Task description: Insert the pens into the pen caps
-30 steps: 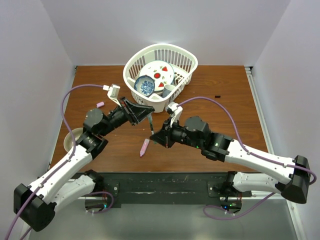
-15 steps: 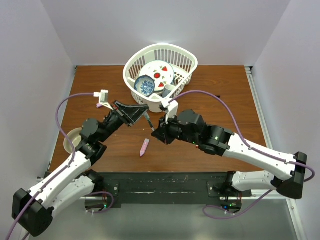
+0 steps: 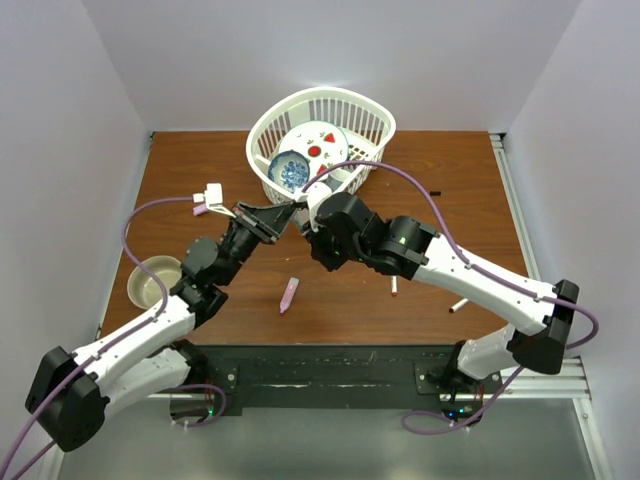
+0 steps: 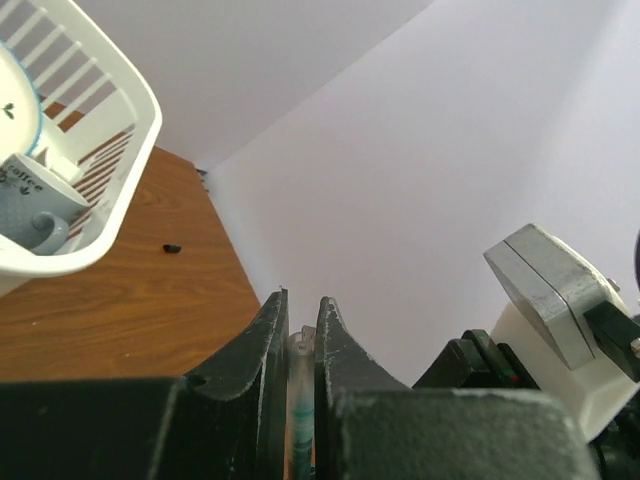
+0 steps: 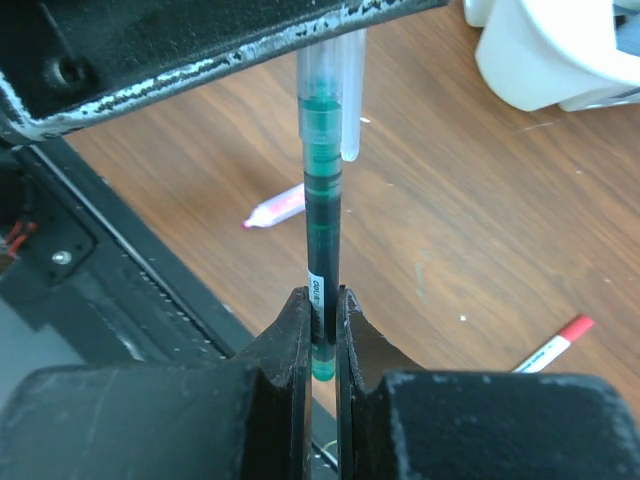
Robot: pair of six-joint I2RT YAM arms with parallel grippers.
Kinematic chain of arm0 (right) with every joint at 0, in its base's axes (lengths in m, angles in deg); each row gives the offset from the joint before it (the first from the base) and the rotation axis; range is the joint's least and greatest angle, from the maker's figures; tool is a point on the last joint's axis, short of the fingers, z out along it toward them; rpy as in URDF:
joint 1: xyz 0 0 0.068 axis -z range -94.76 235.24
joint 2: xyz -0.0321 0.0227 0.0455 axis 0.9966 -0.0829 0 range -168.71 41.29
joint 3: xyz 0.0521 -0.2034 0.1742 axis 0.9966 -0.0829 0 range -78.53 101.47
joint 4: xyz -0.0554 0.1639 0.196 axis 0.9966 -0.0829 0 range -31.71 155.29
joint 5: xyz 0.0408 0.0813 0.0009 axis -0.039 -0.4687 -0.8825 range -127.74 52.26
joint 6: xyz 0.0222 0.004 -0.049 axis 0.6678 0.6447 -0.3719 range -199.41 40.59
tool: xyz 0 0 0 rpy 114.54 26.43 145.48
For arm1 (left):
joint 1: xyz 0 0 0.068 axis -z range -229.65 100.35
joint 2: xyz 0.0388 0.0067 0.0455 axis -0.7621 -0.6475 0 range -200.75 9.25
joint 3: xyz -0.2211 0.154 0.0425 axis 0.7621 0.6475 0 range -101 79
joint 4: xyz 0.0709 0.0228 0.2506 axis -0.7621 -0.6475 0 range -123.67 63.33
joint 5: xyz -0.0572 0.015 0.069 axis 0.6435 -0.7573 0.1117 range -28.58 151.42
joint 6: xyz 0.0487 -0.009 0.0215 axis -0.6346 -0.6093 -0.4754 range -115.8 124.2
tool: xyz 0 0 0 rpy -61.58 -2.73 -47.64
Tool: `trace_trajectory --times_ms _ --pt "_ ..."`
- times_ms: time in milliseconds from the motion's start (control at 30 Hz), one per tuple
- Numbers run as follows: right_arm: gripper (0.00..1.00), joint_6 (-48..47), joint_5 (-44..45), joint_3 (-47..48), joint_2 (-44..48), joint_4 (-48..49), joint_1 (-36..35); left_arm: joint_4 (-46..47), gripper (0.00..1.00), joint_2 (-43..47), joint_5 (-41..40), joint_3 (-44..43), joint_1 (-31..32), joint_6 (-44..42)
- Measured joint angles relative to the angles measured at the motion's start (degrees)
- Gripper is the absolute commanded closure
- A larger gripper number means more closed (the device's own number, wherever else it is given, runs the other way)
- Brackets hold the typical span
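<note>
In the right wrist view my right gripper (image 5: 322, 295) is shut on the lower barrel of a thin dark green pen (image 5: 322, 230). The pen's upper end sits inside a clear pen cap (image 5: 330, 85), and that cap is clamped in my left gripper (image 4: 300, 305), which is shut. From above, both grippers meet just in front of the basket, left gripper (image 3: 285, 212) and right gripper (image 3: 318, 245), and they hide the pen. A pink marker (image 3: 288, 293) and two white pens (image 3: 394, 287) (image 3: 459, 305) lie on the table. A small black cap (image 3: 435, 192) lies at the far right.
A white basket (image 3: 372, 115) holding plates and a mug stands at the back centre, just beyond the grippers. A pale bowl (image 3: 155, 283) sits at the left edge under the left arm. A small pink cap (image 3: 200, 210) lies at the left beside the cable.
Both grippers have moved away from the table's near edge towards the basket and closer together. The right arm has swung left, uncovering two white pens on the table.
</note>
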Motion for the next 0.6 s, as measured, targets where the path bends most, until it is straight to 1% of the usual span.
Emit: trace_trajectory --times_ms 100,167,200,233,300,333,400,433,500,600 --pt "1.00 -0.9 0.3 -0.4 0.4 1.2 0.2 -6.1 1.00 1.1 -2.1 -3.6 0.7 -2.4" --pt "1.00 -1.2 0.2 -2.4 2.3 5.2 0.3 -12.4 0.86 1.9 -3.9 -8.3 1.4 -5.1" --pt "1.00 -1.4 0.2 -4.4 4.0 8.2 0.4 -14.4 0.79 2.0 -4.4 -10.0 1.6 -6.0" --pt "1.00 -1.4 0.2 -6.5 6.0 11.0 0.4 -16.6 0.64 2.1 -4.7 -12.1 2.0 -6.9" --pt "1.00 -1.4 0.0 -11.6 10.4 17.0 0.4 -20.1 0.44 1.8 -4.5 -15.9 2.7 -8.1" --pt "1.00 -1.3 0.4 -13.9 12.5 20.1 0.7 -22.0 0.28 1.7 -3.8 -17.5 3.0 -8.6" --pt "1.00 -1.0 1.1 -17.5 15.7 24.7 1.6 -25.2 0.16 1.2 -2.7 -20.2 3.2 -9.5" --pt "1.00 -0.7 1.6 -18.8 17.0 25.7 1.9 -26.8 0.05 0.7 -2.5 -21.8 2.6 -9.5" --pt "1.00 0.3 2.4 -22.6 20.2 27.4 2.4 -28.9 0.01 -0.3 -1.8 -24.2 1.1 -9.9" --pt "1.00 2.8 4.4 -28.7 25.0 26.5 2.4 -31.1 0.00 -0.3 -0.3 -25.5 -1.3 -10.4"
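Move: Between the left fingers sits the clear pen cap, its middle about 1 cm back and 2 cm below them. The cap is already over the green pen, and lies roughly 4 cm ahead of the right hand, 3 cm to its left and 3 cm above it. The pink marker lies on the table some 30 cm below the left hand, about 2 cm to its left and 1 cm back. The white basket is about 32 cm ahead of the left hand, 5 cm to its right and 22 cm lower. Rising together from the joined pen and cap, both hands climb before the left fingers spread wide and let go of the cap; the left hand ends about 8 cm up. The right hand keeps its pinch on the pen's lower part, lifts some 5 cm while rolling its left side up about 20 degrees, then swings right and sinks again, carrying the pen away from the left hand. ##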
